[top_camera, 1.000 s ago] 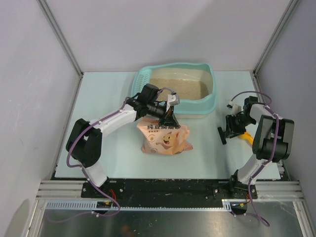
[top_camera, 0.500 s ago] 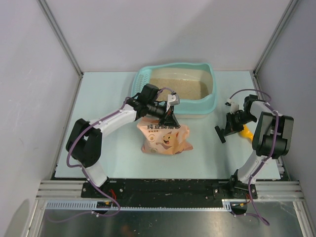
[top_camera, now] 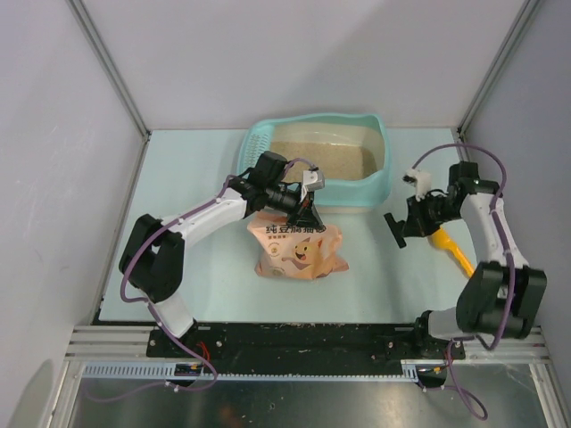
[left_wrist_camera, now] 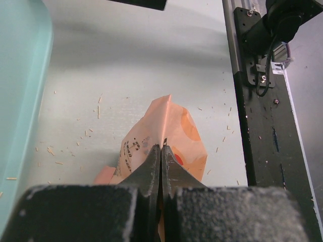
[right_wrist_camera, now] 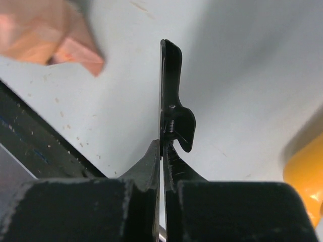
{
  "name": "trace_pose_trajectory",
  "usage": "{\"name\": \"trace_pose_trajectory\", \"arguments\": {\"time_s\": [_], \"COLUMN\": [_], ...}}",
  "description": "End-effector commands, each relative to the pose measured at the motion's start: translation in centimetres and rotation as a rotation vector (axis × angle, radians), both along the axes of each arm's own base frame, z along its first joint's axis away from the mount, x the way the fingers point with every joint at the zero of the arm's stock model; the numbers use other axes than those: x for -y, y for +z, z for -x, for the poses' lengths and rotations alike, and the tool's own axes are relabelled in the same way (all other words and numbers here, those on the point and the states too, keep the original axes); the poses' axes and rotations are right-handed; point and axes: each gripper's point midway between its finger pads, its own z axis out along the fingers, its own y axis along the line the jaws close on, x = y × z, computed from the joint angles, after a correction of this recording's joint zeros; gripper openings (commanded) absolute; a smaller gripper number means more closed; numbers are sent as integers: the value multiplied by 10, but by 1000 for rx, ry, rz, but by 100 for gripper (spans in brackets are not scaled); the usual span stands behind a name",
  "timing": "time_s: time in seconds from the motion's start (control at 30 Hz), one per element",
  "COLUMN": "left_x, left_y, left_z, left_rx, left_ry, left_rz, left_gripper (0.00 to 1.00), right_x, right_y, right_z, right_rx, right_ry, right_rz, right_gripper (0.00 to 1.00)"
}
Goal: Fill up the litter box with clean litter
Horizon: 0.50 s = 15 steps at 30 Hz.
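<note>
The light teal litter box point(top_camera: 385, 175) stands at the back centre with beige clean litter point(top_camera: 326, 160) in it; its wall shows in the left wrist view point(left_wrist_camera: 20, 75). My left gripper point(top_camera: 308, 214) point(left_wrist_camera: 162, 147) is shut on the top edge of the pink-orange bag point(top_camera: 299, 251) point(left_wrist_camera: 177, 126), which stands just in front of the box. My right gripper point(top_camera: 401, 228) point(right_wrist_camera: 162, 144) is shut on a black spring clip point(top_camera: 393, 228) point(right_wrist_camera: 174, 101), held above the table to the right of the bag.
A yellow scoop point(top_camera: 451, 248) point(right_wrist_camera: 306, 176) lies on the table under my right arm. Small litter crumbs are scattered on the table point(left_wrist_camera: 75, 136) near the bag. The black front rail point(left_wrist_camera: 262, 126) runs along the near edge.
My right arm has swung out and risen, carrying the black clip a little left and toward the back. The left gripper and the bag have not moved.
</note>
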Motion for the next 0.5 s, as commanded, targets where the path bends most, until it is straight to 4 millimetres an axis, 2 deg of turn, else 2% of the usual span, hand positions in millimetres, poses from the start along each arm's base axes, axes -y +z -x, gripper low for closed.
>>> {"name": "trace_pose_trajectory", "arguments": {"time_s": [0.0,0.03,0.17,0.27,0.47], "left_x": [3,4,4,5,5], "left_y": [13,13,14,14,12], "left_z": [-3,-4,-3,-3,-3], "left_rx": [44,40,34,33,30], "left_ry": [-2,0,-3,-3,-10], "left_rz": [14,13,17,16,15], "left_gripper": [0,0,0,0,0], "right_x": [-51,-66,-107,-127,-151], "right_y": [50,59,69,71,72], "right_z": [28,37,52,54,53], "right_rx": [201,245,302,309,314], "right_ry": [297,367,514,551,585], "right_rz": [-40,-30,-23,-38,-59], "right_gripper": [0,0,0,0,0]}}
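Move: About 25 cm to the right hand's left, level in reach and some 3 cm higher, is the bag's top, held shut in the left fingers; the right hand already has the black clip in its grip. The litter box lies about 21 cm ahead of and 26 cm left of the right hand, while the orange scoop is roughly 14 cm to its right and 2 cm back, 9 cm below. From the left hand, the bag's top is at the fingertips, its middle about 2 cm to the right. Swinging left towards the bag's top with the black clip still pinched in its shut fingers, the right hand travels about 14 cm left and 6 cm back, rising some 6 cm early on and then slowing. The hand turns about 35 degrees counter-clockwise and tilts up a little. The left hand stays put, keeping the bag's top pinched. ##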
